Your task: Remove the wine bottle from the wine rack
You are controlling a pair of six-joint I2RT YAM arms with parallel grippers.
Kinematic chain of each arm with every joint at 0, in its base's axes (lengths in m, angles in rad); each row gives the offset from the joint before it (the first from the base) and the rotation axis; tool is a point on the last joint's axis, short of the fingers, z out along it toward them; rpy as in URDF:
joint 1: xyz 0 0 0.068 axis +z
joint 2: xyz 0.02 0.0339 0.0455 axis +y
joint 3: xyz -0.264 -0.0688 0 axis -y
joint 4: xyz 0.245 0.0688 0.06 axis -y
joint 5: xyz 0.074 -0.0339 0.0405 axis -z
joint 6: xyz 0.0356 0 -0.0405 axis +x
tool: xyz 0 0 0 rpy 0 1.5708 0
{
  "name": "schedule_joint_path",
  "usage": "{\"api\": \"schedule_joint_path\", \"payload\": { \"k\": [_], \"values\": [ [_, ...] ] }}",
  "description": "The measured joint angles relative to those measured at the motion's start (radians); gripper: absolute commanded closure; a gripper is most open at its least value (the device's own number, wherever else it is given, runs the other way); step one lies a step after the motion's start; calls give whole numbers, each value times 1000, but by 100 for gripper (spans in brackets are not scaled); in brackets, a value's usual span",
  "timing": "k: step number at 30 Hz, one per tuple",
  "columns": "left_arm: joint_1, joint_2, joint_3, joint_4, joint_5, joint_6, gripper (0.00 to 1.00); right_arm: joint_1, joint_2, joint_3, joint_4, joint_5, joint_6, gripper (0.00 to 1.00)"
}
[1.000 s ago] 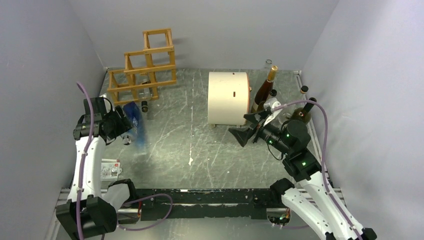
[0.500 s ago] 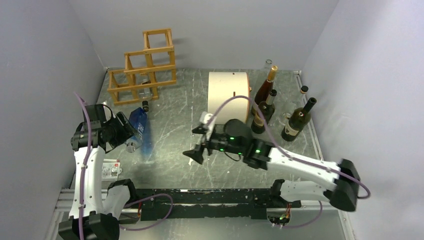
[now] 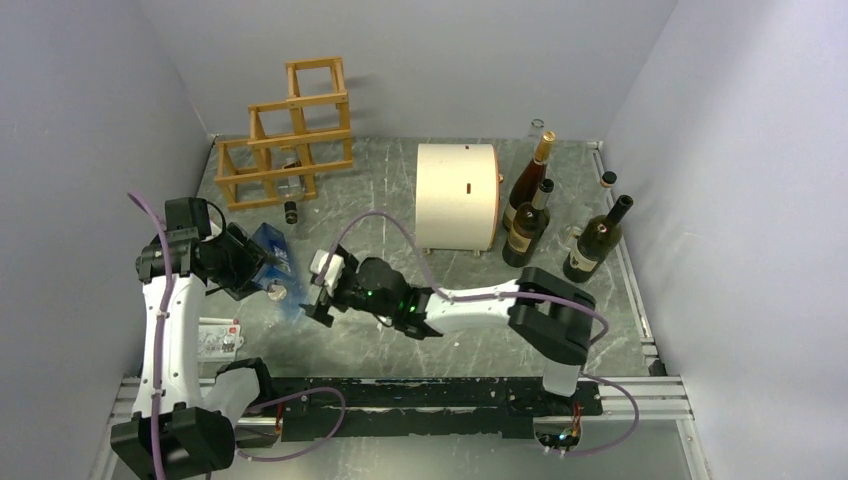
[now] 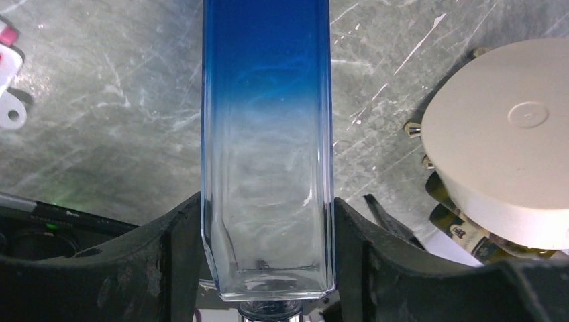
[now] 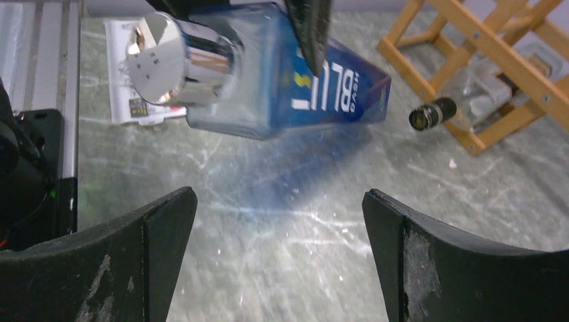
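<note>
My left gripper [image 3: 257, 268] is shut on a square wine bottle [image 3: 274, 258] of blue-to-clear glass, held tilted with its cap end raised above the table, in front of and apart from the wine rack [image 3: 290, 140]. In the left wrist view its fingers [image 4: 178, 241] press both sides of the bottle [image 4: 267, 134] near its shoulder. The right gripper [image 3: 318, 293] stands open just right of the bottle's silver cap [image 5: 178, 60], with nothing between its jaws [image 5: 278, 201]. Another clear bottle [image 5: 463, 90] lies in a lower cell of the rack [image 5: 483, 47], its dark cap [image 5: 429, 115] sticking out.
A cream drum [image 3: 457, 196] stands mid-table. Several dark bottles [image 3: 528, 215] stand upright at the right wall, one nearer the edge [image 3: 595, 235]. A white printed packet [image 3: 218, 338] lies by the left arm's base. Grey walls close in on both sides.
The right arm has swung from the right side across the table to the blue bottle's cap end, still open. The left gripper has shifted slightly with the bottle.
</note>
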State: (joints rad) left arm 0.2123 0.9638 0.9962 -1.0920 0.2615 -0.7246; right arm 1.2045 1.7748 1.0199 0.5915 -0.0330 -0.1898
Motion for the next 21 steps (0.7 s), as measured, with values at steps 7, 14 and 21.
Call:
{"api": "schedule_joint_path", "payload": {
  "k": [7,14,21],
  "values": [
    [0,14,37,-60,12,-60,93,80,177,18,307,109,-76,0],
    [0,-16,37,-76,19,-85,93,85,316,143,411,138,-126,13],
    [1,-62,23,-74,27,-96,71,84,362,211,457,141,-147,47]
  ]
}}
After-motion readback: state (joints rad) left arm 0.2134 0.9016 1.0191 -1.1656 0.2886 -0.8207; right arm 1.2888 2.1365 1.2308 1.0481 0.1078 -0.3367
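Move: Roughly 10 cm to the right hand's left, 4 cm farther out and about level with it, the blue bottle hangs in the left fingers, silver neck turned back and right towards the open right gripper. The wooden rack stands some 30 cm ahead and 10 cm left of the right hand, a clear bottle lying in it about 25 cm ahead, 10 cm left and 14 cm lower. From the left hand, the blue bottle's middle is 2 cm ahead and 3 cm right. Reaching about 8 cm to its left, the right hand brings its open fingers around the neck end of the blue bottle, dipping slightly and then rising some 2 cm while the fingers tip upward by roughly 20 degrees. Near the end its fingers begin to close, seeming to come onto the bottle. The left hand keeps its grip, easing slightly up and back with the bottle. ##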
